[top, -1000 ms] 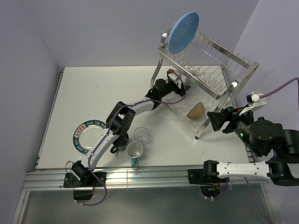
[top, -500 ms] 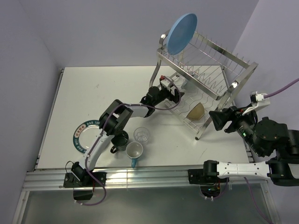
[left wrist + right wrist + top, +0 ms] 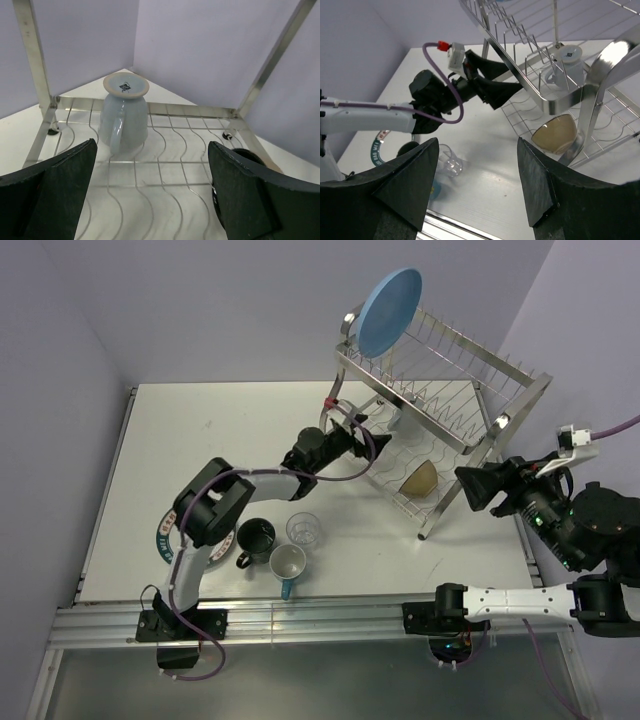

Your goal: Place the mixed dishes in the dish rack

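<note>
The dish rack (image 3: pixel 455 380) stands at the far right. The large light-blue plate (image 3: pixel 390 312) stands in its top tier. The light-blue cup (image 3: pixel 123 112) sits upside down on the lower tier (image 3: pixel 403 423). The tan bowl (image 3: pixel 420 477), black inside, lies tilted on the lower tier too. My left gripper (image 3: pixel 368 430) is open and empty at the rack's left edge, a little short of the cup (image 3: pixel 152 200). My right gripper (image 3: pixel 468 490) is open and empty, right of the rack (image 3: pixel 480 185). The dark mug (image 3: pixel 256 538), clear glass (image 3: pixel 303 529) and white-and-blue mug (image 3: pixel 287 565) stand on the table.
The white plate with the teal lettered rim (image 3: pixel 168 537) lies at the table's left, partly under my left arm. The rack's slanted leg (image 3: pixel 440 510) stands between the bowl and my right gripper. The table's front rail (image 3: pixel 300 620) runs along the near edge.
My left gripper has drawn back leftward out of the rack's lower tier; the cup stays there. My right arm has shifted slightly to the right.
</note>
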`<state>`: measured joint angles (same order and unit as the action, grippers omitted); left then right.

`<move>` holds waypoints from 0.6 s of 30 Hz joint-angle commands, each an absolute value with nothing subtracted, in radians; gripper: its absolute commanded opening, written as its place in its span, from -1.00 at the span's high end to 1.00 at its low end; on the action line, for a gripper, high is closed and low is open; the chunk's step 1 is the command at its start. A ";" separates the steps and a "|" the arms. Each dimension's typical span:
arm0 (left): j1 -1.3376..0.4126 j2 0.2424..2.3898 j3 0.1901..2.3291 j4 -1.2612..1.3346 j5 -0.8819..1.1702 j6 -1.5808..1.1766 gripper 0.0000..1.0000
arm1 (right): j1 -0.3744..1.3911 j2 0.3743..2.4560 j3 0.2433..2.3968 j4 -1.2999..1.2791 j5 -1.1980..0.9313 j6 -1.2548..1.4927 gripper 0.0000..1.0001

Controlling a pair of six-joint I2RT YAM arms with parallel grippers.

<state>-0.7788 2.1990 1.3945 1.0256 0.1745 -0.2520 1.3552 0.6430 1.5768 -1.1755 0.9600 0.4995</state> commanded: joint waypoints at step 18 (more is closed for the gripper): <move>-0.793 1.275 1.208 -0.350 -0.169 -0.451 -0.87 | 1.355 0.853 1.642 -1.137 0.859 0.571 -0.48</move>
<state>-0.7895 1.3121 1.0752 0.0944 -0.0498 -0.3985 1.3552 0.8600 1.6989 -1.1564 0.8879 0.5262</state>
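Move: The clear glass lies some 18 cm back, 17 cm left and 16 cm below the empty left hand. The racked blue mug is about 9 cm ahead, 7 cm right and 9 cm lower. From the right hand, the glass is roughly 9 cm ahead, 30 cm left and 38 cm down; the grey mug is about 9 cm nearer and 4 cm left of the glass, and the black mug 12 cm left and 2 cm nearer than the glass. The left hand, still open and empty, draws away from the blue mug and the rack, going about 15 cm left and 11 cm back while climbing 9 cm, its fingertips tipping down some 25 degrees in all and swinging a little counter-clockwise. Meanwhile the right hand, also open and empty, rises slightly, then slides about 6 cm left towards the glass side and starts to sink, staying high over the table. ##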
